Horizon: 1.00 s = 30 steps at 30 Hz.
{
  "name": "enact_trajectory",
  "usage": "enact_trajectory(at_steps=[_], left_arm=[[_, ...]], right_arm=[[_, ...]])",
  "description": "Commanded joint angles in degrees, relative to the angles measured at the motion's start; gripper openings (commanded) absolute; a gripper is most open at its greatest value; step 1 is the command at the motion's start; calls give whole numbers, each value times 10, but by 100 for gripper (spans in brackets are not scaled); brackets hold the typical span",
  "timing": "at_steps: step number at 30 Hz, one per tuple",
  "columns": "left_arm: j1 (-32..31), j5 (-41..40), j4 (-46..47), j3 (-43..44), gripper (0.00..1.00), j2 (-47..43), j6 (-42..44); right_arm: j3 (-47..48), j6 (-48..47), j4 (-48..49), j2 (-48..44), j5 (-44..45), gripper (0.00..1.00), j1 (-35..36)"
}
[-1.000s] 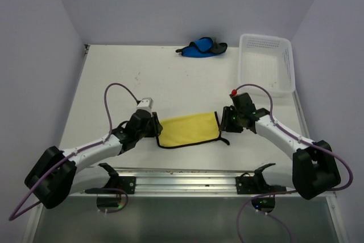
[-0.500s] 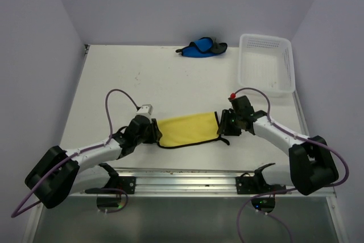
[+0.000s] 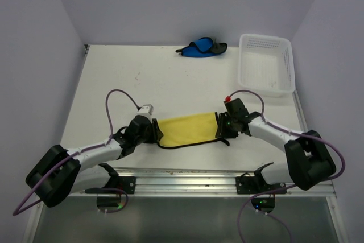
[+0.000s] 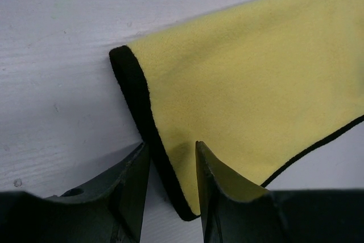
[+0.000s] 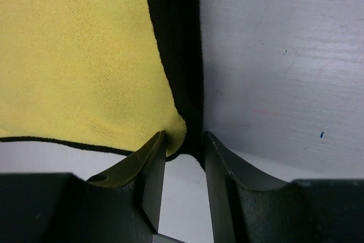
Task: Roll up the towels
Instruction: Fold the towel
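Observation:
A bright yellow towel (image 3: 187, 130) with dark edging lies flat near the table's front edge. My left gripper (image 3: 155, 131) is at its left end. In the left wrist view the left gripper (image 4: 172, 153) is open, its two fingers standing either side of the towel's dark left edge (image 4: 136, 98). My right gripper (image 3: 222, 130) is at the towel's right end. The right gripper (image 5: 185, 141) in its wrist view is open and narrow, straddling the towel's near corner (image 5: 177, 130) without pinching it. A blue towel (image 3: 200, 47) lies bunched at the table's far edge.
A white perforated basket (image 3: 266, 78) stands at the back right of the table (image 3: 142, 78). A metal rail (image 3: 187, 179) runs along the near edge between the arm bases. Purple walls close in the left, back and right sides.
Both grippers have slid towards the near side of the towel's ends. The right gripper has come in to the left onto the corner and its jaws have narrowed. The towel has not moved.

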Motion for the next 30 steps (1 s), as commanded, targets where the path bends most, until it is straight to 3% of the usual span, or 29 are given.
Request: enact_trajectory(at_steps=[1, 15, 23, 25, 26, 30], left_arm=[[4, 8, 26, -5, 41, 1, -3], [3, 13, 10, 10, 42, -14, 11], [4, -29, -59, 28, 42, -83, 19], [3, -36, -69, 23, 37, -88, 16], [4, -38, -71, 22, 27, -87, 14], [3, -33, -71, 17, 7, -68, 3]], right_arm=[[20, 0, -22, 18, 39, 37, 14], [52, -13, -51, 12, 54, 0, 14], [102, -57, -122, -42, 92, 0, 20], [105, -63, -127, -47, 102, 0, 29], [109, -63, -131, -50, 108, 0, 35], [122, -67, -142, -59, 139, 0, 77]])
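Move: The yellow towel's near-right corner lies between the right fingers, about 1 cm below and 1 cm back. The towel's far-right corner is some 9 cm ahead and 1 cm left of the right hand, and the black loop about 3 cm right and 2 cm back. For the left hand, which straddles the towel's left edge, the near-left corner is some 3 cm back and 1 cm lower, the far-left corner about 6 cm ahead. Sinking barely at all, the right hand shuts its fingers on the towel's near-right corner, then lifts the pinched corner about 5 cm, drifting slightly forward and tilting some 10 degrees. The left hand waits open at the left edge, then rises about 2.5 cm off the towel and closes its fingers without gripping the edge. ##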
